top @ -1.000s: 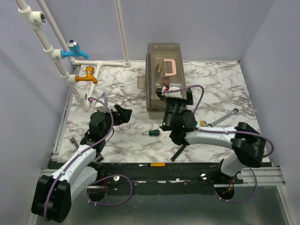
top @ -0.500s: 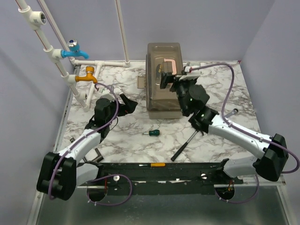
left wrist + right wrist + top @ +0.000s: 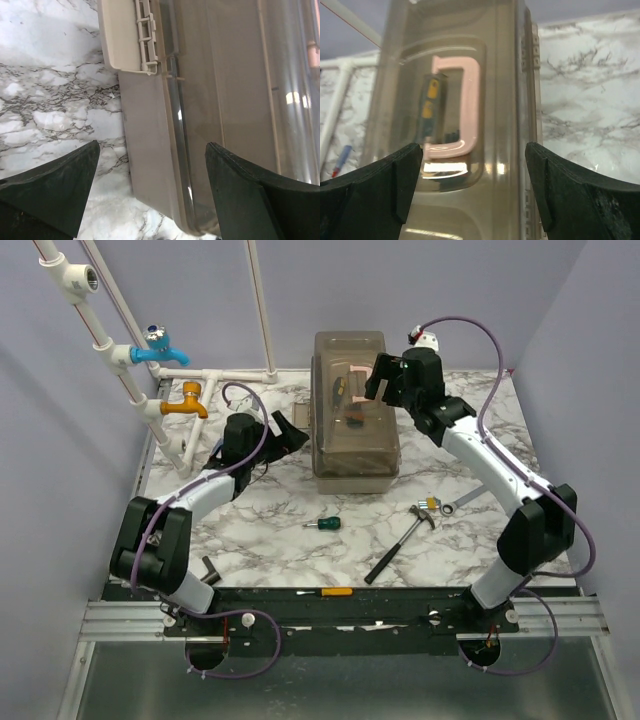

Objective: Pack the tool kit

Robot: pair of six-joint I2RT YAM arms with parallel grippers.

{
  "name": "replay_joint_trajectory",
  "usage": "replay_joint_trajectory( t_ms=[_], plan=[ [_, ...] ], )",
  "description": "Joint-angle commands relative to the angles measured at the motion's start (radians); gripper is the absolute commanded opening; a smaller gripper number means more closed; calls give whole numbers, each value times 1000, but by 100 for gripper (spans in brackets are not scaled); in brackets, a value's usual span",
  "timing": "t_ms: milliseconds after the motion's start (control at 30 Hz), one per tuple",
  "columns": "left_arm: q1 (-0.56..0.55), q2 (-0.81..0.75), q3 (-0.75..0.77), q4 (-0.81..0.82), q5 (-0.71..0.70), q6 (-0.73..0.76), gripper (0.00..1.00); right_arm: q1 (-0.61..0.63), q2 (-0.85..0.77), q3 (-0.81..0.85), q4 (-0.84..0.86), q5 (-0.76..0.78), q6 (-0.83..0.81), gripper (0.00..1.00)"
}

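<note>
The tool kit box (image 3: 352,445) stands at the back middle of the marble table, its smoky lid down and its pink handle (image 3: 469,100) lying flat on top. Through the lid I see a yellow-marked tool (image 3: 429,107). My left gripper (image 3: 287,432) is open beside the box's left wall (image 3: 150,150), near a beige latch (image 3: 145,35). Above the lid's right half hangs my right gripper (image 3: 383,380), open and holding nothing. Loose on the table lie a green-handled screwdriver (image 3: 322,524), a hammer (image 3: 402,538) and a wrench (image 3: 466,495).
White pipes with a blue tap (image 3: 160,348) and an orange tap (image 3: 186,402) stand at the back left. An orange-handled screwdriver (image 3: 326,592) lies on the black front rail. A small dark part (image 3: 212,570) sits by the left arm. Purple walls close in both sides.
My right arm has swung from the box's front down and back, over the lid's right side, uncovering the hammer. My left arm has stretched to the box's left wall. Both grippers stayed open.
</note>
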Motion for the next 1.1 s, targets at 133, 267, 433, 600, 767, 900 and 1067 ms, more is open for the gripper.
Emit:
replay_joint_trajectory(
  t_ms=[133,267,433,600,767,900,1067],
  plan=[
    [10,136,118,40,5,-86,89,-70,186,114,-137,-128,36,89],
    [34,173,138,75,12,-108,89,-78,223,131,-135,-116,36,88],
    [60,238,182,118,51,-144,89,-96,256,129,-143,-140,34,79],
    [44,298,217,173,111,-196,87,-111,217,39,-150,-152,7,62],
    [-14,257,66,362,101,-293,85,-114,143,-54,-163,-152,-43,57],
    [-93,183,-21,406,47,-302,84,-127,69,-119,-173,-116,-51,57],
    [-189,101,-80,404,-12,-281,85,-147,4,-157,-180,-114,-58,57]
  ],
)
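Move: The tool box's middle lies about 13 cm to the right and 6 cm ahead of my left hand, some 4 cm lower, with the open latch 5 cm ahead and a centimetre right; the green screwdriver lies 19 cm back, 7 cm right, down on the table. The box's handle is about 4 cm ahead, 3 cm left and 9 cm below my right hand, and the box's middle is 4 cm left, 1 cm back and 18 cm below. I drop my right hand about 8 cm and a little forward onto the lid, part-close the fingers between the handle bar and the lid's right edge, then draw right and back. My left hand, fingers still wide, slides forward 7 cm along the box's left side, then comes back as far while pushing some 5 cm right against it, rolling its left side down. ##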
